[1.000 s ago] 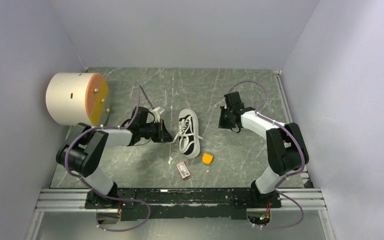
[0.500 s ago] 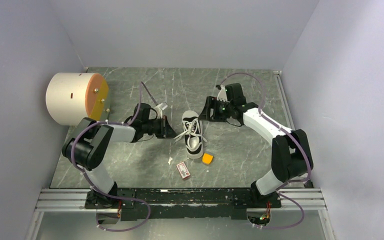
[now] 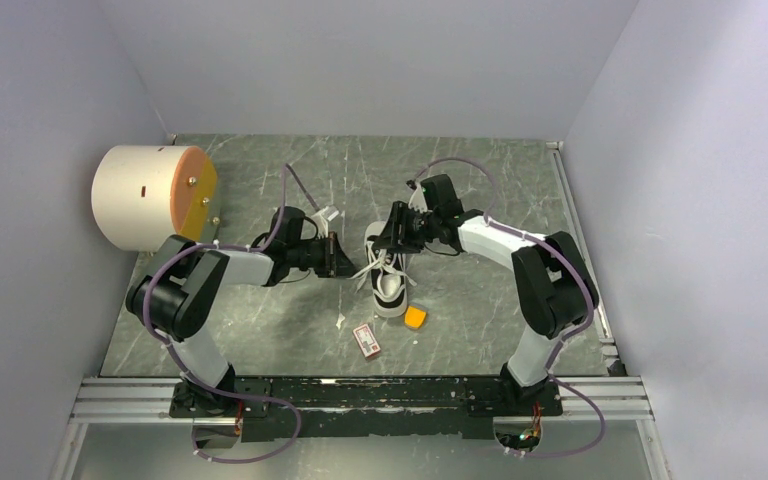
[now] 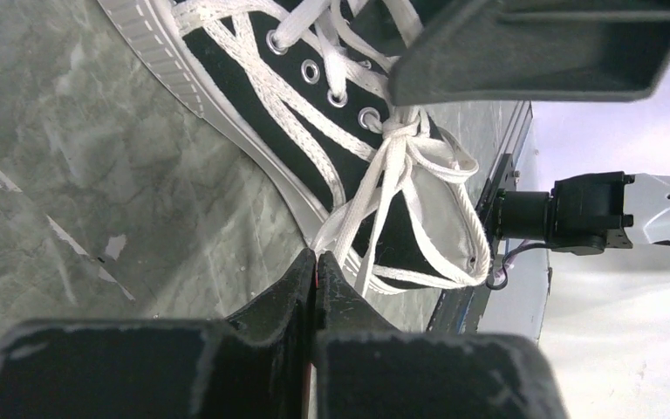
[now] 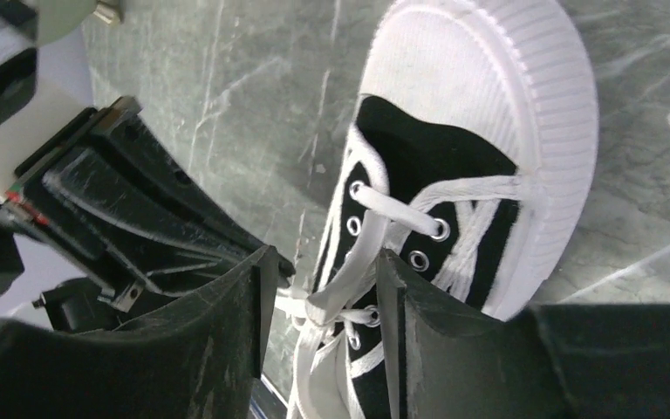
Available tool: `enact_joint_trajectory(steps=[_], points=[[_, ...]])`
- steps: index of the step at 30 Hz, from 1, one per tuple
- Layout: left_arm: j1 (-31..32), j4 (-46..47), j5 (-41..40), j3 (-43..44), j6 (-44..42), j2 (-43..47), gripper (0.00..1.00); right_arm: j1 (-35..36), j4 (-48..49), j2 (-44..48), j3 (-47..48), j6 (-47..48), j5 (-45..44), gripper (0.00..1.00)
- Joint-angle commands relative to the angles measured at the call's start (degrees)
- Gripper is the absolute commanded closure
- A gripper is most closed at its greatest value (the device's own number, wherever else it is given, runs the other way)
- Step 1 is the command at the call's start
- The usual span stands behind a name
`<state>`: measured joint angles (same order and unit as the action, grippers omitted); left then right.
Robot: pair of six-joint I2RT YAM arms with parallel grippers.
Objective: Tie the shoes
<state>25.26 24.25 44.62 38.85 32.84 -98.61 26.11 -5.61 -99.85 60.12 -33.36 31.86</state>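
The black-and-white sneaker [image 3: 388, 278] lies mid-table, its white toe toward the back wall and its long white laces [image 3: 363, 268] loosely knotted. My left gripper [image 3: 344, 258] sits just left of the shoe and is shut on a lace end. In the left wrist view that lace [image 4: 375, 188] runs from the closed tips [image 4: 316, 255] up to the knot above the shoe's side [image 4: 270, 96]. My right gripper [image 3: 392, 228] hovers over the toe end. In the right wrist view its jaws [image 5: 324, 262] stand open around a lace loop [image 5: 353, 262] above the eyelets of the shoe [image 5: 480, 96].
A cream cylinder with an orange face [image 3: 150, 197] stands at the back left. A small orange block [image 3: 415, 318], a red-and-white card [image 3: 366, 339] and a white scrap [image 3: 340, 321] lie near the shoe's heel. Grey walls close in the left, back and right.
My right arm has swung left from the table's right side to the shoe's toe end, and its jaws have opened. The shoe has shifted a little. The left gripper stays shut.
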Motion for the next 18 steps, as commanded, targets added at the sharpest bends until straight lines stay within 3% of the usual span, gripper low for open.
enact_joint_trajectory(steps=[1, 6, 7, 13, 18], points=[[0.72, -0.12, 1.4, 0.76, -0.63, -0.34, 0.95, 0.17, 0.83, -1.53, 0.99, -3.16, -5.37, 0.55], [0.67, -3.46, 0.22, 1.38, -2.48, 0.28, 0.95, 0.25, -2.03, -1.83, 1.06, -4.45, -11.08, 0.88], [0.69, -4.12, -0.09, 1.52, -2.78, 0.33, 0.95, 0.26, -3.4, -1.76, 1.33, -4.26, -12.75, 0.99], [0.69, -9.33, -2.55, 1.79, -4.24, -0.34, 0.95, -0.06, -7.66, 3.44, -1.72, -4.33, -29.78, 1.0], [0.73, -9.88, -4.46, -0.52, -5.94, -0.52, 0.95, -2.63, -0.84, 4.03, -6.86, -1.02, -28.16, 1.0]])
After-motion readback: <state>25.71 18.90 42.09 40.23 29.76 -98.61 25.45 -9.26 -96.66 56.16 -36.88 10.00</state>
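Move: Between the right hand's open fingers runs a white shoelace strand, about 2 cm below and 1 cm to the right of the hand point and 1 cm ahead. The shoe's middle is roughly 4 cm back, 1 cm right and 5 cm below, and the orange block some 13 cm back, 7 cm right and 8 cm below. From the left hand, which already holds a lace, that strand lies about 5 cm ahead, 7 cm right and 1 cm up. Sinking about 2 cm with a small forward drift, the right hand shuts its half-open fingers and pinches the lace strand, then draws it off to the right, some 6 cm in all and a little further down, turning clockwise about 20 degrees as the fingers tip steeper. The left hand keeps its shut grip on the other lace, sinking about 1 cm. ##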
